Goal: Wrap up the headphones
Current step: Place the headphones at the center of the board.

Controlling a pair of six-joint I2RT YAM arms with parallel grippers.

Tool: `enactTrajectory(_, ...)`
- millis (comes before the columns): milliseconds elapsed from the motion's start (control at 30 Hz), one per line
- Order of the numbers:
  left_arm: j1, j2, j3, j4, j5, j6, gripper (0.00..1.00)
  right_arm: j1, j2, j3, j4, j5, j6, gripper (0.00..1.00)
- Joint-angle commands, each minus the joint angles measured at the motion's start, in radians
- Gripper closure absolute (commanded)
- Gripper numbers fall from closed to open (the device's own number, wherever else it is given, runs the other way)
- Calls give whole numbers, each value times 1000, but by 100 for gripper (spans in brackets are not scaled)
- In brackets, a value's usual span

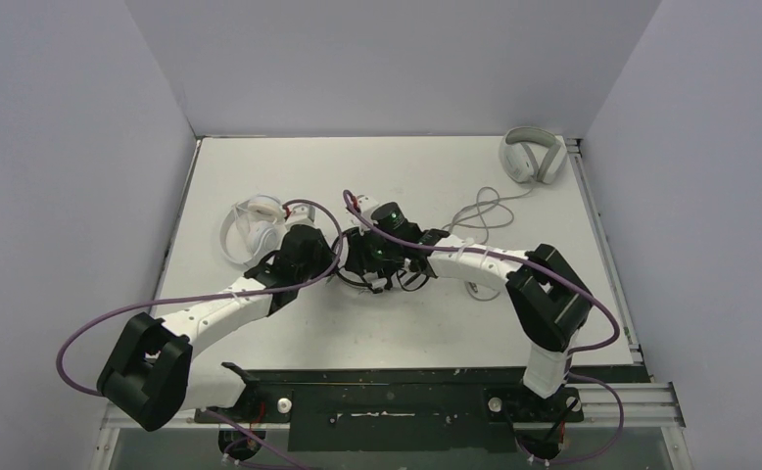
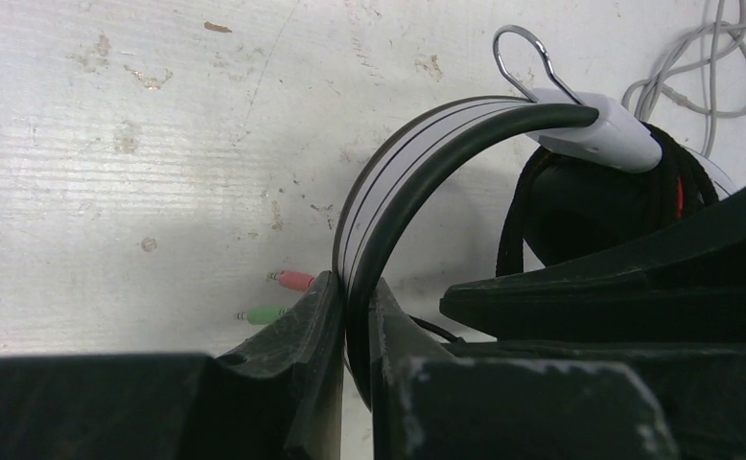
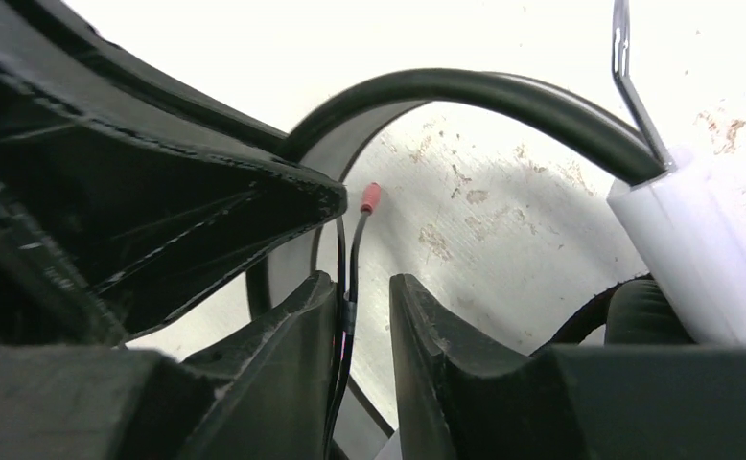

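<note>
The black-and-white headset (image 1: 377, 257) lies mid-table between both arms. My left gripper (image 2: 354, 285) is shut on its black headband (image 2: 417, 163), which arches up to a white slider (image 2: 599, 125). Black cable (image 2: 676, 182) is wound round the ear cup. Its pink plug (image 2: 295, 280) and green plug (image 2: 266, 314) rest on the table by my left fingers. My right gripper (image 3: 361, 280) stands open under the headband (image 3: 484, 91); the thin black cable (image 3: 348, 316) with the pink plug (image 3: 370, 197) runs between its jaws, against the left one. The small white headphones (image 1: 250, 227) lie to the left.
A light grey over-ear pair (image 1: 532, 155) sits at the far right corner, and its long grey cable (image 1: 485, 211) loops toward the middle of the table. Grey walls close in the table on the left, back and right.
</note>
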Motion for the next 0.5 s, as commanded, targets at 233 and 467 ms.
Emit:
enactTrajectory(233, 54, -15, 86, 43, 107, -76, 100, -21, -149, 6, 56, 19, -35, 55)
enactTrajectory(467, 71, -18, 105, 19, 127, -87, 100, -25, -206, 18, 42, 20, -43, 33)
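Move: The ear cups of the headphones, whose headband my left fingers already pinch, lie about 12 cm to the right of my left hand, 3 cm ahead and some 5 cm lower. The cable plugs poke out roughly 3 cm to its left, level with it and 3 cm below; the all-white headphones lie about 17 cm left and 7 cm ahead. From my right hand the ear cups are about 8 cm to the right, 2 cm ahead and 5 cm below. I lift my right hand about 6.5 cm almost straight up, away from the headband and the black cable beside my left fingertips, spreading its already parted fingers from about a quarter to nearly two thirds open and tipping them slightly upward. My left hand keeps its pinch on the headband, drifting only about 1 cm left. ##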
